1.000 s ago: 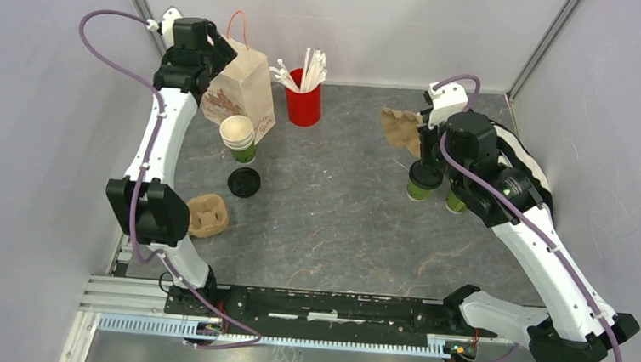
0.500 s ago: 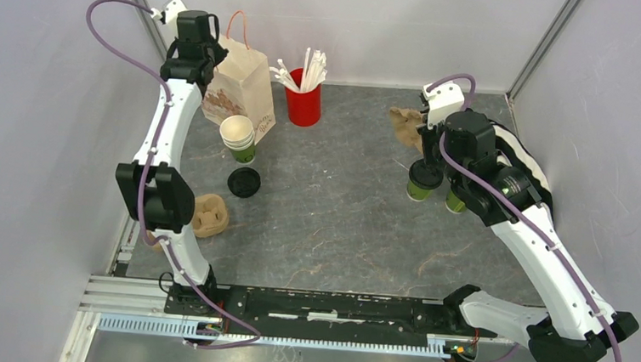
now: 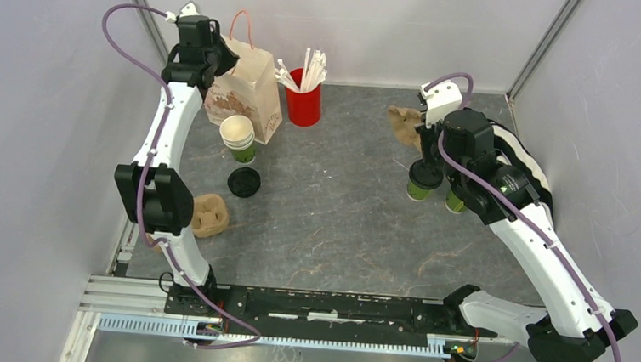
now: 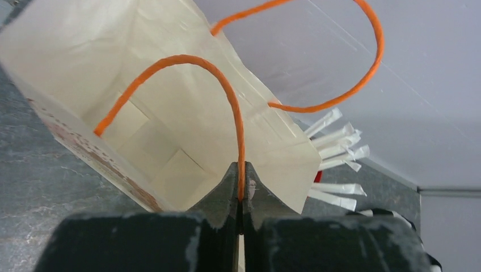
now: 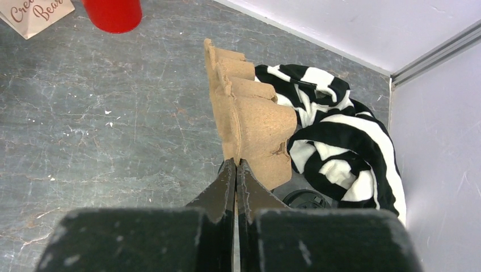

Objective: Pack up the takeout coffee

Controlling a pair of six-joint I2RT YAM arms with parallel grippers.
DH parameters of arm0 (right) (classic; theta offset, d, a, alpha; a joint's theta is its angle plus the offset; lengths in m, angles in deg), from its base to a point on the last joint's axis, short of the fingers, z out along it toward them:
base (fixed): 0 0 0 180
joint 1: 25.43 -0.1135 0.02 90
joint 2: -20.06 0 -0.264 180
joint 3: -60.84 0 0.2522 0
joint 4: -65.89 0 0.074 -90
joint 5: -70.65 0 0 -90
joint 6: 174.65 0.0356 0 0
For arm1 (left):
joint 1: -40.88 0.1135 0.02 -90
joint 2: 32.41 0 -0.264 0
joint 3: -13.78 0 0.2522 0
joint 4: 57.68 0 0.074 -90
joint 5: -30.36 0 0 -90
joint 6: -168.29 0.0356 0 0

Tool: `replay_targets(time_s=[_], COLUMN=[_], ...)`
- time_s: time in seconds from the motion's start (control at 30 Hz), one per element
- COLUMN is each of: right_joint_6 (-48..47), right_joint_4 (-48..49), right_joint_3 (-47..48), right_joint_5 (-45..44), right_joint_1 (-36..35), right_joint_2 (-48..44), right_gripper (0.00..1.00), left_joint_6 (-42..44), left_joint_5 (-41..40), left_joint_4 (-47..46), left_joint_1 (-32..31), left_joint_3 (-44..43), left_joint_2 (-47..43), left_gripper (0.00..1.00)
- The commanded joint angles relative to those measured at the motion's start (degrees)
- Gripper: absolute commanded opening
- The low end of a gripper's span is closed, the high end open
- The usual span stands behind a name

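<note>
Two takeout coffee cups, green with black lids, stand side by side at the right: one (image 3: 420,184) under my right wrist, the other (image 3: 455,201) mostly hidden by the arm. One black lid (image 5: 306,199) shows below my right gripper (image 5: 236,165), which is shut on the edge of a brown cardboard cup carrier (image 5: 255,119) held upright above them. At the back left, my left gripper (image 4: 240,170) is shut on the near orange handle (image 4: 227,90) of the open, empty paper bag (image 3: 242,97).
A red cup of white sticks (image 3: 304,103) stands right of the bag. In front of the bag are a stack of lidless green cups (image 3: 239,137), a loose black lid (image 3: 244,182) and a second cardboard carrier (image 3: 209,215). A black-and-white striped cloth (image 5: 334,136) lies at the far right.
My left gripper has closed on the bag's orange handle, and the bag has shifted slightly to the right. The right gripper with the carrier has stayed in place.
</note>
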Motion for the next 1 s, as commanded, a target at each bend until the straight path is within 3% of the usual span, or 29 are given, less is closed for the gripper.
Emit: replay_targets(time_s=[0.0,0.3,0.77,0.97], right_joint_6=[-0.71,0.56,2.41,7.37], right_joint_4=[2.61,2.69,2.31,2.42], right_joint_3=[1.07,0.6,-0.94,-1.14], right_joint_5=[0.54,2.19,4.67,5.96], right_joint_1=[-0.07,-0.04,-0.08,-0.13], right_joint_2=[-0.19,-1.03,-4.15,-4.78], right_gripper=[0.0,0.0,0.0,0.0], left_joint_6=[-1.64,-5.28,-5.26,-3.09], left_joint_5=[9.24,19.68,31.59,35.8], left_joint_4=[-3.57,-4.71,-8.24,-7.56], left_joint_1=[0.16,0.16,-0.14,-0.28], left_joint_3=[2.68,6.08,15.15,16.1], left_joint_2=[-4.12,-6.35,-12.54,-12.8], left_gripper=[0.02,0.02,0.02,0.02])
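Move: Your left gripper is already shut on the near handle of the paper bag. The bag's middle lies about 4 cm ahead and some 17 cm below. The red straw cup stands roughly 16 cm to the right and 6 cm ahead, the paper-cup stack about 7 cm back and straight in line, both some 22 cm lower. From the right gripper, which holds the cup carrier, the bag lies about 27 cm ahead, 44 cm left and 19 cm below. Bring the left gripper right and back by its closed hold on the orange handle, about 9 cm rightward and 7 cm towards the base at nearly constant height: mostly rightward first, then about as much back as right. Turn the wrist clockwise some 25 degrees meanwhile, letting its left side dip a little, to draw the bag across in front of the straw cup. ##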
